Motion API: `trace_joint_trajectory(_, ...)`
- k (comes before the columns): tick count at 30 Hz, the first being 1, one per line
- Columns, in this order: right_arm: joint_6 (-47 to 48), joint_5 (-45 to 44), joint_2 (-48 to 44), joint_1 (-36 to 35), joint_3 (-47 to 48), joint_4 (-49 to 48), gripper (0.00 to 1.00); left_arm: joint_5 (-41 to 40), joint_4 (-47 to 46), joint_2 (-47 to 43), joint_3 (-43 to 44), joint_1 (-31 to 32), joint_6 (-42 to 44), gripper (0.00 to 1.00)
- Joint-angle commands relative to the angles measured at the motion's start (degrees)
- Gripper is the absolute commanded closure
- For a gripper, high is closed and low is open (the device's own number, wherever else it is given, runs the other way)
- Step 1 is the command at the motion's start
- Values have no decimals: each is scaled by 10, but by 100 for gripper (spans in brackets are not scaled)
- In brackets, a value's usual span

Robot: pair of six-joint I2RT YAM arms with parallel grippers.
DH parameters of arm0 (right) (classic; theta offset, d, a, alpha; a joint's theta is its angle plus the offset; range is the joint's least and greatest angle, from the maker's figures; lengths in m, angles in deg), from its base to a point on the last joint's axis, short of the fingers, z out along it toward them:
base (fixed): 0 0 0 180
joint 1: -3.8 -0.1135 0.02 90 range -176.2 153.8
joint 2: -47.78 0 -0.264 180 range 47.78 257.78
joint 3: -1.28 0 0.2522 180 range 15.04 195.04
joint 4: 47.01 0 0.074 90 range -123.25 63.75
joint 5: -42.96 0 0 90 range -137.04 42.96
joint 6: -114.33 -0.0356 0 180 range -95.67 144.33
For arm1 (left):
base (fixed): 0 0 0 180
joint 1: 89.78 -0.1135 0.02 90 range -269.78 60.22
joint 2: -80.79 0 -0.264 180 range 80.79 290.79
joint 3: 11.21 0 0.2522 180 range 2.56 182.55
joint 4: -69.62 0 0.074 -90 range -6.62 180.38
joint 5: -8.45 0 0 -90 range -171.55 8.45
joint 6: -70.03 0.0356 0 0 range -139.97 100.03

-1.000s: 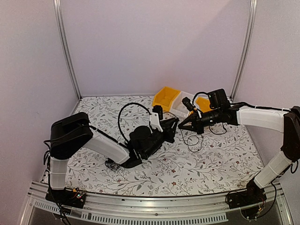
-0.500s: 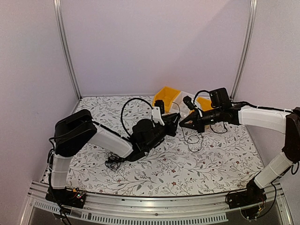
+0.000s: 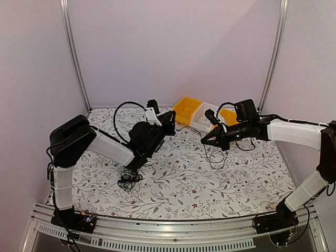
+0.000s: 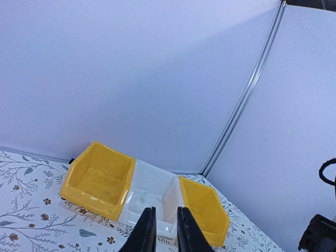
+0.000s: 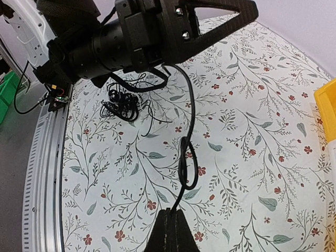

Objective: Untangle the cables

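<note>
A thin black cable (image 5: 185, 137) with a small loop hangs between my two grippers. My right gripper (image 5: 170, 211) is shut on its lower end, low over the middle right of the table (image 3: 202, 140). The cable rises towards the underside of my left gripper (image 3: 172, 118), raised at the back centre. The left wrist view shows the left gripper (image 4: 163, 231) with a narrow gap between its jaws, and the cable hidden there. A scribbly clump of cables (image 3: 127, 181) lies beside the left arm, and the right wrist view has this clump (image 5: 119, 101) too. More thin wire (image 3: 216, 157) lies below the right gripper.
Three bins stand in a row at the back: a yellow bin (image 4: 97, 178) (image 3: 188, 110), a white bin (image 4: 152, 194) and a second yellow bin (image 4: 205, 210). From above they sit just beyond the left gripper. The floral table's metal front rail (image 5: 47, 173) runs in front of the clump.
My left gripper has pulled away from the right one, moving left, back and up, leaving the cable with the right gripper. The clump beside the left arm is now uncovered. The right arm has held still.
</note>
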Motion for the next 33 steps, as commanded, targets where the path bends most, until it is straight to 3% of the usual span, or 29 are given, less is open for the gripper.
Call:
trace_joint_trajectory(1,-2,13,-11,0,-2,8,100,26,-27,-39,-38,3,32,85)
trace_joint_trajectory(7,-4,15,-12,5,-2,8,100,89,-25,-100,-172,19,85,82)
trace_joint_trajectory(11,-2,8,-10,6,-2,8,100,174,30,-177,-243,25,156,66)
trace_joint_trajectory(15,9,9,-1,7,4,18,100,217,167,-221,-215,52,210,68)
trace_joint_trajectory(18,24,17,10,7,11,35,100,200,235,-225,-172,75,252,70)
trace_joint_trajectory(23,57,18,12,7,8,55,100,97,377,-237,-95,81,318,52)
trace_joint_trajectory(27,87,21,15,6,12,73,100,113,470,-249,-64,80,359,50)
trace_joint_trajectory(33,107,30,17,1,15,89,100,123,495,-259,-71,77,360,56)
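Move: The black cable's free end sticks out some 6 cm back from the left fingertips, about 2 cm to their right and slightly lower. The small loop in the cable is roughly 9 cm back, 8 cm right and 3 cm below the left hand; the left yellow bin is about 20 cm ahead, 6 cm right and 18 cm below. From the right hand, which already pinches the cable, the free end is about 5 cm forward, 9 cm left and a little higher. The cable's free end, held out by the right hand's closed grip, is what the left hand lines up on: empty, it draws back about 12 cm, dipping and partly rising again. It rolls some 50 degrees, left side up, swings its tips rightward and opens to nearly half. The right hand keeps its pinch and eases about 2 cm down and slightly back. ##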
